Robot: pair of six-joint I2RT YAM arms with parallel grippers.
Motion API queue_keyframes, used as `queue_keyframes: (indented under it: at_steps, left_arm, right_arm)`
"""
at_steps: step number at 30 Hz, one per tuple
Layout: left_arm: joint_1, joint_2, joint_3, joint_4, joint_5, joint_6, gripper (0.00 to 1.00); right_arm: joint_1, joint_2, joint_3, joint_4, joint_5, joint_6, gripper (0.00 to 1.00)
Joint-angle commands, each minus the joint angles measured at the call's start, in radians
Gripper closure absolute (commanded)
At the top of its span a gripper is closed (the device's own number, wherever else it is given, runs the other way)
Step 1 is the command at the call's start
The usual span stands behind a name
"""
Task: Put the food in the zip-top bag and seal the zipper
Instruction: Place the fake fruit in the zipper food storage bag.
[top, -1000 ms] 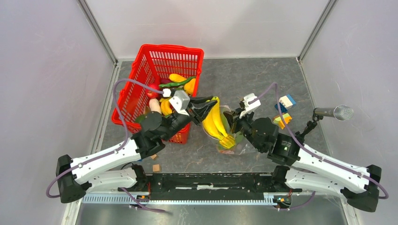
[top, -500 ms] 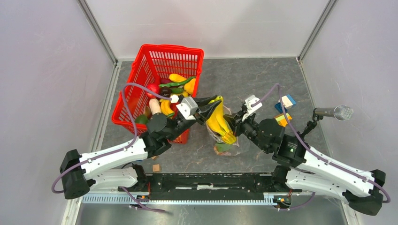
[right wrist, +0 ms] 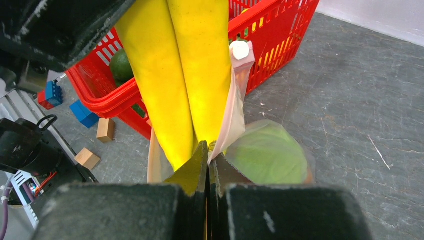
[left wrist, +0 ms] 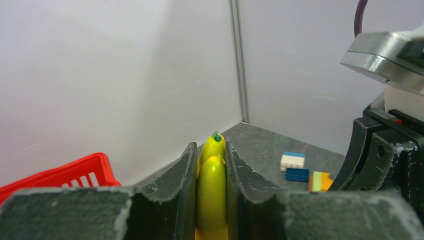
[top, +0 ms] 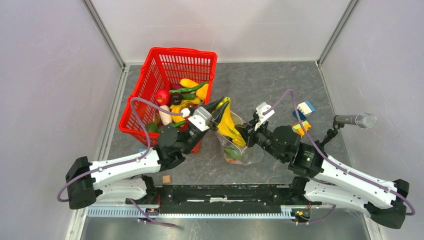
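Note:
My left gripper [top: 220,107] is shut on a bunch of yellow bananas [top: 227,125], which hangs point-down into the mouth of the zip-top bag [top: 241,152]. In the left wrist view the bananas [left wrist: 212,192] fill the gap between the fingers of the left gripper [left wrist: 210,167]. My right gripper [right wrist: 207,150] is shut on the bag's mouth edge [right wrist: 235,117] and holds it up beside the bananas [right wrist: 185,75]. A green cabbage-like ball [right wrist: 267,155] lies inside the bag. The zipper is only a pale pinkish edge [right wrist: 239,95].
The red mesh basket [top: 150,85] at left holds more toy food. Building blocks [top: 305,107] lie at the right, near a microphone [top: 356,120]. Wooden blocks [right wrist: 105,129] and blue blocks [right wrist: 82,114] lie by the basket's near corner.
The left arm has held the bananas at about the same height, their tips still in the bag's mouth. The right gripper has held the bag's edge about where it was.

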Motion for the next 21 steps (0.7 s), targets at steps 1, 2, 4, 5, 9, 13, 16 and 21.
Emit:
queue_keyframes:
  at_steps: [1,2,4,5,9,13,16,21]
  left_arm:
    - [-0.075,0.061,-0.008,0.183,-0.182,0.287,0.98]
    - [-0.097,0.074,-0.003,0.200,-0.200,0.340,0.98]
    - [-0.127,0.101,0.001,0.247,-0.237,0.419,0.98]
    - [-0.133,0.107,0.000,0.261,-0.250,0.447,0.98]
    - [-0.160,0.122,0.006,0.285,-0.316,0.505,0.98]
    - [-0.219,0.229,0.040,0.423,-0.413,0.697,0.98]
    - [-0.255,0.290,0.051,0.509,-0.414,0.757,0.98]
    - [-0.276,0.255,0.049,0.441,-0.401,0.595,0.98]
  right_arm:
    - [0.006,-0.008,0.047,0.099,-0.045,0.026,0.99]
    - [0.007,-0.001,0.052,0.098,-0.033,0.031,0.99]
    - [0.006,0.011,0.058,0.090,-0.002,0.039,1.00]
    - [0.006,0.014,0.059,0.086,0.013,0.043,1.00]
    - [0.006,0.012,0.047,0.100,0.041,0.064,1.00]
    - [0.006,0.010,0.021,0.148,0.069,0.115,1.00]
    - [0.006,0.005,-0.010,0.210,0.061,0.161,1.00]
    - [0.005,-0.009,-0.028,0.229,0.119,0.199,1.00]
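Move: The bananas hang from my left fingers, their lower ends already between the bag's lips. The middle of the bag mouth lies about 12 cm below my left hand, 3 cm to its right and 2 cm back. The green food inside the bag is some 25 cm below, 6 cm back and 4 cm right. The red basket's middle stands about 21 cm left and 13 cm ahead. From my right hand, pinching the rim, the bag mouth is roughly 3 cm ahead, 4 cm left, about level. I feed the bananas deeper into the bag: my left hand goes right and down about 5 cm in all, slightly back, mostly in a last quicker push, and rolls some 30 degrees clockwise as seen from behind along its fingers, keeping its grip. My right hand keeps its pinch on the bag rim, easing about 1 cm forward with a slight tilt. ##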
